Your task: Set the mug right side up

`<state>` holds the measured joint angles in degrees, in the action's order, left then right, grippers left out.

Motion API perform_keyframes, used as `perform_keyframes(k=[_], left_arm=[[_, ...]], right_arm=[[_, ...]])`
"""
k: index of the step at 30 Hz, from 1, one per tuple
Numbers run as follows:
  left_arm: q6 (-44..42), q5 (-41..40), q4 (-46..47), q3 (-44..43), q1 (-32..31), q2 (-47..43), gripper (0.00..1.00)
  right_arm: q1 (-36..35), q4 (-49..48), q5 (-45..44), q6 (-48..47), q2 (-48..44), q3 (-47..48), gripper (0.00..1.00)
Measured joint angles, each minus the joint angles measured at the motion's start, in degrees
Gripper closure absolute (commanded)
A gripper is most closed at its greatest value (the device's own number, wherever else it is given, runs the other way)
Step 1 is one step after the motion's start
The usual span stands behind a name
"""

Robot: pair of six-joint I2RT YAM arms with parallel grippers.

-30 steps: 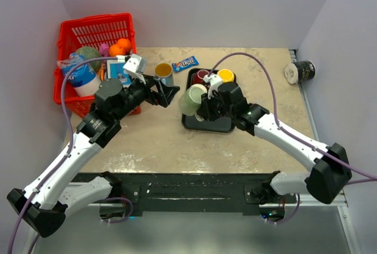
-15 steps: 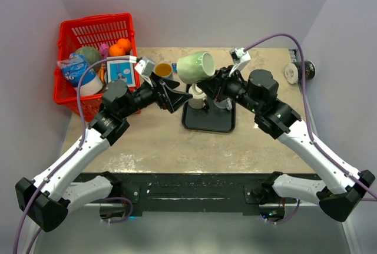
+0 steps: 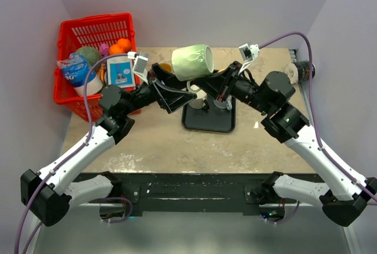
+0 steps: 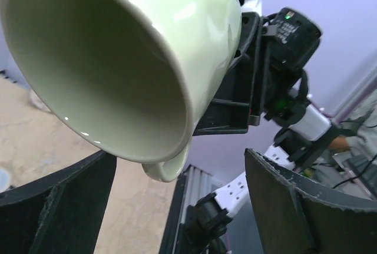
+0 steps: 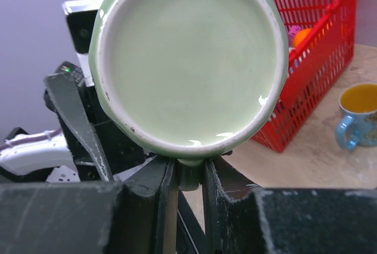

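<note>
A light green mug point(image 3: 191, 61) hangs on its side in the air above the table, its mouth facing left. My right gripper point(image 5: 189, 174) is shut on the mug's handle point(image 4: 168, 168), which points down; the mug's flat base point(image 5: 188, 65) fills the right wrist view. My left gripper point(image 3: 175, 86) is open and reaches up from the left, just under the rim. In the left wrist view the mug's open mouth point(image 4: 100, 71) looms above the two wide-spread fingers point(image 4: 65, 207), which do not touch it.
A black tray point(image 3: 209, 123) holding other cups lies on the table under the mug. A red basket point(image 3: 97, 33) full of groceries stands at the back left. A blue mug with a yellow inside point(image 5: 359, 115) sits near it. A dark can point(image 3: 301, 71) rests at the right edge.
The right arm has lifted the green mug off the tray, up and back, and turned it onto its side. The left gripper has swung up and right to the mug's mouth.
</note>
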<state>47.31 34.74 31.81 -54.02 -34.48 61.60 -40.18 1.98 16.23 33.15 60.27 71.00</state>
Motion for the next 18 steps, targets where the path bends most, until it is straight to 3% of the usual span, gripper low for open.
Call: perform_keyframes(k=[2, 13, 18], left_arm=[[2.89, 0.00, 3.50, 0.55, -0.28, 0.35, 0.25], [10.86, -0.66, 10.80, 0.68, -1.64, 2.16, 0.40], [15.23, -2.23, 13.84, 1.46, -1.66, 2.91, 0.53]], right_arm=[[0.00, -2.21, 0.81, 1.07, -0.28, -0.28, 1.00], [0.00, -10.45, 4.09, 3.58, -1.60, -2.01, 1.00], [0.00, -12.02, 5.09, 3.52, -1.84, -3.85, 1.00]])
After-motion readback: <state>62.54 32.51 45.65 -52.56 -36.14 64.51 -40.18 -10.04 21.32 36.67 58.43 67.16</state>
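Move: The left hand, open, goes for the green mug that the right fingers already pinch by its handle, on its side with its mouth towards the left hand. From the left hand the mug's body is about 4 cm right, 3 cm ahead and 6 cm up. From the right hand it is about 6 cm up, 2 cm ahead and 1 cm left. Some 31 cm below the left hand stand the white mug, 16 cm ahead with no sideways offset, and the blue mug, 30 cm ahead and 15 cm left. Closing from wide open to a bit over half, the left fingers narrow around the green mug's handle without visibly touching it, while the hand rises about 3 cm, eases back 1 cm and tips its fingertips up some 10 degrees. The right hand keeps its pinch, rising nearly 4 cm and then sinking a little, and draws back about 2 cm, turning slightly. ##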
